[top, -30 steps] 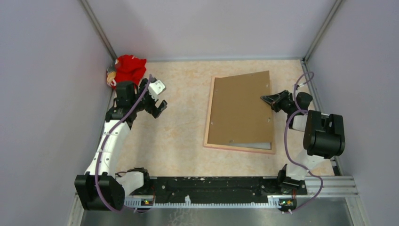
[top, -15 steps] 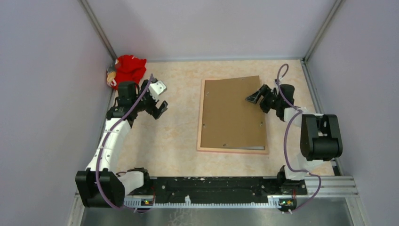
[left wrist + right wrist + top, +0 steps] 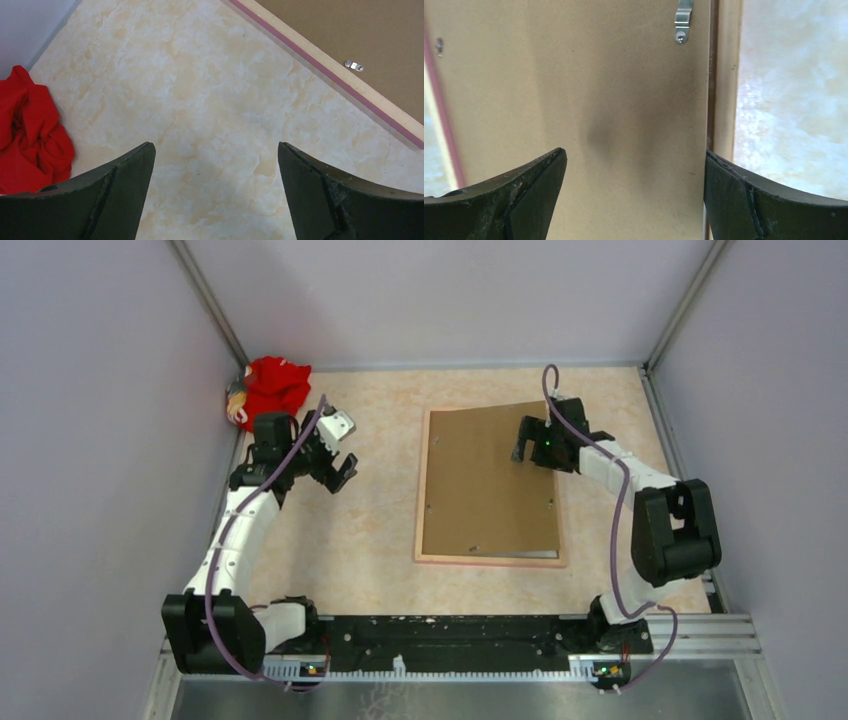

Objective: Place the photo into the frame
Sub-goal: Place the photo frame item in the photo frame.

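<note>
The frame (image 3: pixel 420 490) lies face down in the middle of the table, its pale wood rim (image 3: pixel 724 75) up and a pink edge (image 3: pixel 320 75) showing. A brown backing board (image 3: pixel 490 480) rests on it, slightly askew. The photo is hidden; only a pale sliver (image 3: pixel 515 553) shows at the board's near edge, and I cannot tell what it is. My right gripper (image 3: pixel 530 445) hovers open over the board's far right corner (image 3: pixel 599 100), holding nothing. My left gripper (image 3: pixel 342 472) is open over bare table (image 3: pixel 215 100), left of the frame.
A red cloth (image 3: pixel 272 385) is bunched in the far left corner (image 3: pixel 30 135). Small metal clips (image 3: pixel 683 20) sit along the frame's inner rim (image 3: pixel 353 65). Grey walls close in the table on three sides.
My right gripper went from shut to open and moved left and slightly nearer the front over the board. The frame and board slid left and straightened. The left arm barely moved.
</note>
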Tool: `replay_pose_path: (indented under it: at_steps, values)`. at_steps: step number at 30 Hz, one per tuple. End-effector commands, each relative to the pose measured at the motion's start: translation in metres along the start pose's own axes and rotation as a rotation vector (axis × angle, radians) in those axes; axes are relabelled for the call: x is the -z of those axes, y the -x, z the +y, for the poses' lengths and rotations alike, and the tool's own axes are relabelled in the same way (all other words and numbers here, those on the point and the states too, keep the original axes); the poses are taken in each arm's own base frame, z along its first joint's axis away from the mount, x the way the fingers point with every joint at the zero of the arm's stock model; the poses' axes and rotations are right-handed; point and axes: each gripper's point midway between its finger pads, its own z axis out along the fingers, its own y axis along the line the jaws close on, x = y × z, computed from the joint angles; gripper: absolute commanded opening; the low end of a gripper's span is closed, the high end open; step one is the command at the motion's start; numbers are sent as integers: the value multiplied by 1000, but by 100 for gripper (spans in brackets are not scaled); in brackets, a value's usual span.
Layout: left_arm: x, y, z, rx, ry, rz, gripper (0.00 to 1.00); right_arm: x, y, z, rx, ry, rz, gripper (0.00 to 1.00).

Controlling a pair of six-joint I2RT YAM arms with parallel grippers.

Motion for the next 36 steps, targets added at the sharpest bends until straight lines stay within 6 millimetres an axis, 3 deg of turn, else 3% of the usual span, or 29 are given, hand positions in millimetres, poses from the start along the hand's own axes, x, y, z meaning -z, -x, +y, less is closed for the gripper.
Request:
replay_pose_path:
  at_steps: [1,12,14,17,22,24,27,30,36]
  values:
    - [1,16,6,-2,11,-39,99,21,21,-8,131,-161,-37,99]
    - [-3,19,7,31,-4,-44,99,53,44,3,154,-154,-93,99]
    - [-4,21,8,45,-5,-50,99,63,51,13,128,-112,-126,99]
    - [-10,23,4,81,-35,-69,99,73,48,45,77,55,-158,99]
    - [-30,27,-17,203,-184,-134,96,82,12,94,-18,366,-133,97]
    - [-41,25,-29,301,-264,-133,92,81,-8,109,-49,430,-124,86]
    - [-66,16,-47,438,-365,-93,87,75,-40,132,-60,481,-104,76]
    - [-88,8,-62,509,-426,-45,83,69,-72,159,-23,523,-76,73]
    - [-129,-5,-86,611,-511,75,73,46,-102,187,11,614,-12,71]
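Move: The backing board lies almost in the frame, its middle some 6 cm back and 11 cm left of the right hand and about 3 cm below; its raised far-right corner is about 16 cm ahead and 5 cm right. The near-left clip is roughly 13 cm back and 26 cm left of the right hand. From the left hand, that clip lies about 6 cm back, 20 cm right and 14 cm below. The board's right edge is at one finger of the open right hand, which eases right a couple of centimetres, rolling its left side down, then lifts clear. It swings some 17 cm left and 11 cm back over the board towards the near-left clip, sinking again, turning counter-clockwise and closing its fingers about a quarter. The left hand drops late, also closing a little, down and right towards the frame's left rail while its fingers tip down. ##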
